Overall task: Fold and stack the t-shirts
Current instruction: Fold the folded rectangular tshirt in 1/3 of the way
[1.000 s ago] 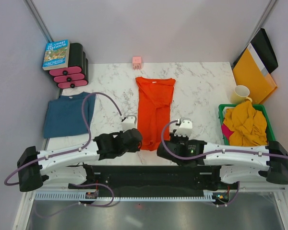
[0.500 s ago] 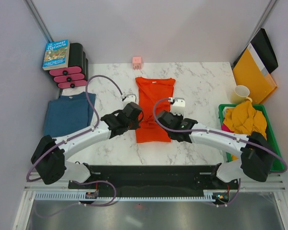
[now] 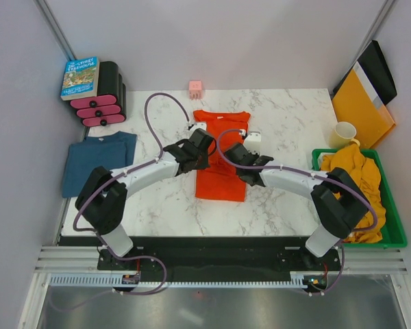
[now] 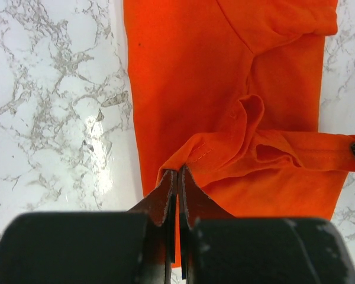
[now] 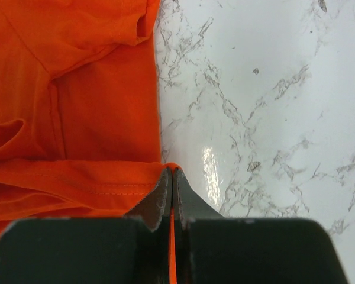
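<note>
An orange-red t-shirt (image 3: 220, 151) lies lengthwise mid-table, its lower hem lifted and carried over its middle. My left gripper (image 3: 204, 145) is shut on the hem's left corner (image 4: 180, 168). On the right side, my right gripper (image 3: 234, 152) is shut on the hem's other corner (image 5: 173, 168). Between the two the hem sags in folds (image 4: 266, 148). A teal-blue t-shirt (image 3: 99, 161) lies folded flat at the left edge. Mustard-yellow shirts (image 3: 349, 175) are heaped in the green basket, with a bit of pink (image 3: 323, 188) beneath.
A green basket (image 3: 390, 233) stands at the right edge. Behind it are a cream mug (image 3: 342, 133) and a yellow-orange folder (image 3: 363, 110). A small pink block (image 3: 195, 88) sits at the back. A book (image 3: 80, 77) rests on black-and-pink rolls (image 3: 103, 103) at back left.
Both grippers have carried the orange-red shirt's lower hem away from the near edge toward the collar, folding the shirt over itself. Both arms have stretched farther across the table.
</note>
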Tool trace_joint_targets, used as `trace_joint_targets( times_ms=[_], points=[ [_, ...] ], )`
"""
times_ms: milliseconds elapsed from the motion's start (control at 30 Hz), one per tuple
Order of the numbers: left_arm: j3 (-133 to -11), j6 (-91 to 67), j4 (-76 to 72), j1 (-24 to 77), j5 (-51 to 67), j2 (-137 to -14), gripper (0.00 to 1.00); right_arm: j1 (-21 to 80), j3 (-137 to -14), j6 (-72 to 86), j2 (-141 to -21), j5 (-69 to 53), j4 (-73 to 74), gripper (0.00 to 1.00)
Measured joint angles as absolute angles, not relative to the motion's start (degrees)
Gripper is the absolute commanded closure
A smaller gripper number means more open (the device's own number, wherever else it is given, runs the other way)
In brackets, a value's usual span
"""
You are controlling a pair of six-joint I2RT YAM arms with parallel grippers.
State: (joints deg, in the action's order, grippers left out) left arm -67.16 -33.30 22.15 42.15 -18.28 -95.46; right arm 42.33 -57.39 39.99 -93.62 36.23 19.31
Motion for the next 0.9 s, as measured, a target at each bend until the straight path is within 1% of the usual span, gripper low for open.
trace_joint_targets(
  times_ms=[600, 633, 667, 700, 733, 767, 800, 833, 867, 900],
  points=[
    [-73.4, -33.0, 22.3, 38.2, -17.2, -107.3, 0.98, 35.7, -63.0, 35.7, -104.0, 29.5, 14.5, 1.0],
    [-73.8, -33.0, 22.3, 38.0, -17.0, -107.6, 0.93, 35.6, -63.5, 35.6, -104.5, 29.3, 14.5, 1.0],
    [-74.1, -33.0, 22.3, 37.9, -16.8, -107.8, 0.85, 35.5, -63.9, 35.5, -104.9, 29.2, 14.5, 0.83],
    [-74.4, -32.9, 22.4, 37.8, -16.8, -107.9, 0.78, 35.4, -64.1, 35.5, -105.1, 29.1, 14.5, 0.74],
    [-74.7, -32.9, 22.4, 37.7, -16.6, -108.0, 0.6, 35.4, -64.2, 35.4, -105.1, 29.1, 14.4, 0.64],
    [-74.8, -32.8, 22.3, 37.6, -16.6, -108.0, 0.52, 35.4, -64.2, 35.3, -105.1, 29.1, 14.2, 0.45],
    [-74.8, -32.8, 22.3, 37.6, -16.8, -108.0, 0.47, 35.4, -64.2, 35.0, -104.8, 29.1, 13.8, 0.39],
    [-74.8, -32.6, 22.2, 37.5, -16.8, -107.8, 0.4, 35.4, -64.2, 35.0, -104.3, 29.0, 13.6, 0.36],
    [-74.8, -32.4, 22.2, 37.5, -16.9, -107.6, 0.37, 35.4, -64.1, 34.9, -103.7, 28.9, 13.5, 0.32],
    [-74.5, -32.5, 22.2, 37.5, -17.0, -107.1, 0.36, 35.4, -64.1, 34.4, -102.6, 28.8, 13.5, 0.3]
  ],
)
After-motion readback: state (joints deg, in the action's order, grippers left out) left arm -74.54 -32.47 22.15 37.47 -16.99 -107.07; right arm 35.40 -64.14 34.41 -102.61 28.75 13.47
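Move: Both grippers already pinch the corners of the t-shirt's bottom edge above its lying part. The landing line across the shirt is about 4 cm ahead of the left gripper and 5 cm below; from the right, some 5 cm ahead and 4 below. From the left gripper, the new fold lies about 9 cm back and 7 cm right, and the shirt's far edge some 23 cm ahead and 7 right, both 5 cm below. Bring both grippers forward and down together, about 5 cm each way on the left and a little farther forward than down on the right, keeping the corners pinched until the edge is laid on the shirt. Then open both grippers a bit over half, letting go of the corners, and start lifting straight up by 1–2 cm. ##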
